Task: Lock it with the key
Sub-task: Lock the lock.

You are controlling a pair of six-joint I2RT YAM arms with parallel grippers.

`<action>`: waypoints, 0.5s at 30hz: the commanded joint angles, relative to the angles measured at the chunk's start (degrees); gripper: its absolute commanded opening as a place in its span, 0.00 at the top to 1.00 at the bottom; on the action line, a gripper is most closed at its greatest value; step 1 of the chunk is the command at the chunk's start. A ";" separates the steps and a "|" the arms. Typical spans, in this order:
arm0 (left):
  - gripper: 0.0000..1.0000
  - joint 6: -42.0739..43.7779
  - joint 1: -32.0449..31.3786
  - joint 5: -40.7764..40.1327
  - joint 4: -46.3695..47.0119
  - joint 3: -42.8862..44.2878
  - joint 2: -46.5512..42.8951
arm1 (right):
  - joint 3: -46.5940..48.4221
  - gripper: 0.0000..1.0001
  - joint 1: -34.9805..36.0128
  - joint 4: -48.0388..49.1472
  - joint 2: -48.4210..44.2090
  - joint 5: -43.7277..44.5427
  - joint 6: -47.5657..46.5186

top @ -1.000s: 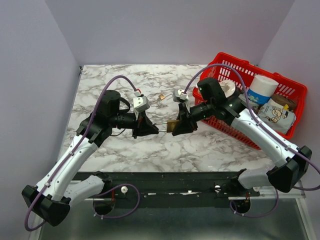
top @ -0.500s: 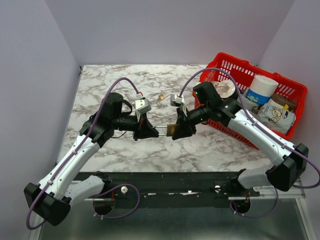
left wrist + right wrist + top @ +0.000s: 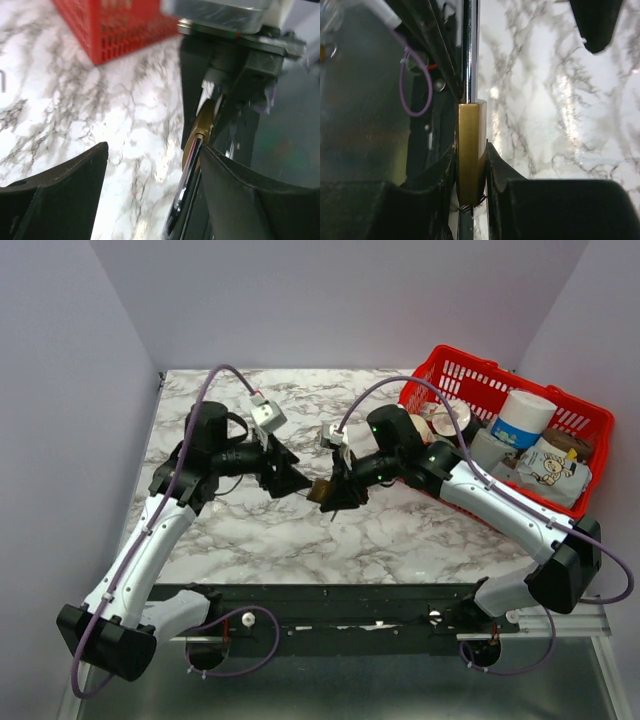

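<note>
My right gripper [image 3: 471, 150] is shut on a brass padlock [image 3: 471, 145], which stands upright between its fingers. A long steel shackle [image 3: 469, 50] sticks out of the padlock toward the left arm. In the left wrist view the padlock [image 3: 204, 122] and its shackle [image 3: 186, 182] lie close along the inner face of one finger, with the other finger far off. My left gripper [image 3: 154, 152] is open. From above, the left gripper [image 3: 292, 478] faces the padlock [image 3: 322, 492] held by the right gripper [image 3: 338, 494] over the marble table.
A red basket [image 3: 585, 418] stands at the back right of the marble table [image 3: 250, 530], holding a white canister [image 3: 527, 418], a printed pouch [image 3: 552, 468] and other items. A small object [image 3: 326, 431] lies behind the grippers. Purple cables loop over both arms.
My left gripper has opened and let go of the shackle. Both arms have shifted left, the right one carrying the padlock.
</note>
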 commanded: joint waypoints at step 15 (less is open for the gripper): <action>0.01 -57.79 17.49 -22.37 27.08 -14.77 -10.22 | 0.91 0.99 1.15 31.48 3.49 31.78 20.20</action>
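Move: The brass lock, held by its body in the right gripper with its shackle pointing at the left one, has its body about 5 cm right of the left hand, 3 cm back and 2 cm lower. From the right hand that body lies 2 cm left, level and barely lower. The small brass lock lies 14 cm ahead of the right hand, 1 cm left, some 18 cm down. The red basket's middle is roughly 12 cm ahead, 41 cm right and 12 cm below the right hand. Draw the left gripper off the lock's shackle, left and forward about 12 cm and slightly up, spreading its already part-open fingers fully while swinging the wrist some 40 degrees counter-clockwise. Keep the right fingers shut on the brass lock's body and carry it forward about 10 cm, turning it nearly 30 degrees clockwise. ##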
